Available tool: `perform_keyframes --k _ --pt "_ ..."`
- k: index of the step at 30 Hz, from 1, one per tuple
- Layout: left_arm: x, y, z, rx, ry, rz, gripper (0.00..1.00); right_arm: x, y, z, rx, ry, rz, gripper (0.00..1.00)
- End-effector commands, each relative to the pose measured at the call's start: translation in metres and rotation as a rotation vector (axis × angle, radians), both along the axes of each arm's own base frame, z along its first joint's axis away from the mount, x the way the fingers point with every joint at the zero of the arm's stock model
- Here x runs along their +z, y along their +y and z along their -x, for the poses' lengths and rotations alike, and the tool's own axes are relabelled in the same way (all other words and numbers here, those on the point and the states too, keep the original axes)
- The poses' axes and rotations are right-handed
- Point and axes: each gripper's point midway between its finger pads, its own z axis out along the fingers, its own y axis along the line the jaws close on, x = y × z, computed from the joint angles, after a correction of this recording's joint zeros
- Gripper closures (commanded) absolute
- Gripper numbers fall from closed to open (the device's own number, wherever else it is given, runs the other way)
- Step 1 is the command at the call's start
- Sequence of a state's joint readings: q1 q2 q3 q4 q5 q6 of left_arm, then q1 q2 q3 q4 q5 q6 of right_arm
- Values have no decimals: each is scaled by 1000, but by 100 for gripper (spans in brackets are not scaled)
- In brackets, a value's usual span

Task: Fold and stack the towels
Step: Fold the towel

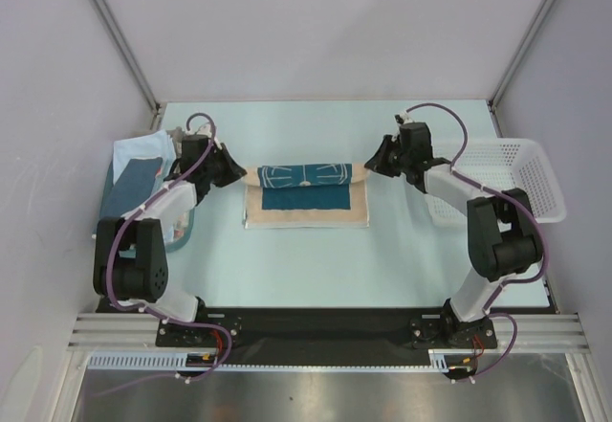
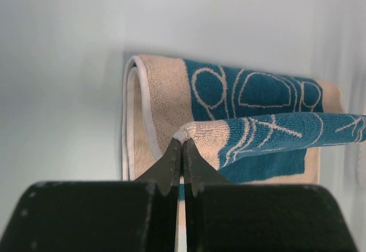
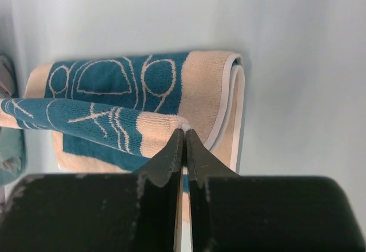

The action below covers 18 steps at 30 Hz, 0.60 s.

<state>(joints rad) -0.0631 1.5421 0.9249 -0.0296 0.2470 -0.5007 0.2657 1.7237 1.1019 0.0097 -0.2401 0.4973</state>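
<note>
A dark teal towel (image 1: 306, 195) with white line drawing and tan ends lies mid-table, its far edge lifted and stretched between both grippers. My left gripper (image 1: 241, 174) is shut on the towel's left tan corner (image 2: 189, 133). My right gripper (image 1: 369, 166) is shut on the right tan corner (image 3: 171, 125). Below the raised edge the rest of the towel (image 2: 229, 98) (image 3: 143, 83) rests on the table, doubled over along its far side. More towels, light blue (image 1: 139, 146) and dark blue (image 1: 134, 190), lie piled at the left.
A shallow teal tray (image 1: 184, 235) holds the piled cloths at the left, beside the left arm. A white mesh basket (image 1: 502, 181) stands at the right, partly behind the right arm. Pale walls close the table on three sides.
</note>
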Motion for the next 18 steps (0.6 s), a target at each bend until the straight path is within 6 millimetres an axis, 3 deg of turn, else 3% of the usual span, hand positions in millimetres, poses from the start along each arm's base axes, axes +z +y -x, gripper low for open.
perform_keyframes --k 1,11,18 --pt "0 1 18 11 32 5 100 18 -2 10 -14 -45 13 100" --pt "-9 -6 45 -22 77 9 100 4 -8 47 -7 9 38 100" --pt "-10 -6 55 -32 81 4 100 5 -5 60 14 1 52 100"
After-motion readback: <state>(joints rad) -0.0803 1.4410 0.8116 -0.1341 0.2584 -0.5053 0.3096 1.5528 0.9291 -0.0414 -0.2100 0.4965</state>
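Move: Back of the left hand by about 13 cm and some 7 cm below lies the towel's near left corner, straight in line. The near right corner lies likewise about 13 cm back and 7 cm below the right hand. The towel's far fold crosses about 4 cm ahead of either hand and 4 cm lower. The towel basket stands about 33 cm left of the left hand and 2 cm back; the white basket stands some 39 cm right of the right hand, level with it. Drawing back together towards the towel's near edge, both hands carry the pinched towel edge over the lower layer, some 5 cm and slowing. The left also sinks about 2 cm and tips its fingers roughly 5 degrees further down; the right stays nearly level. Both grippers stay shut on their corners, keeping the edge stretched between them. ##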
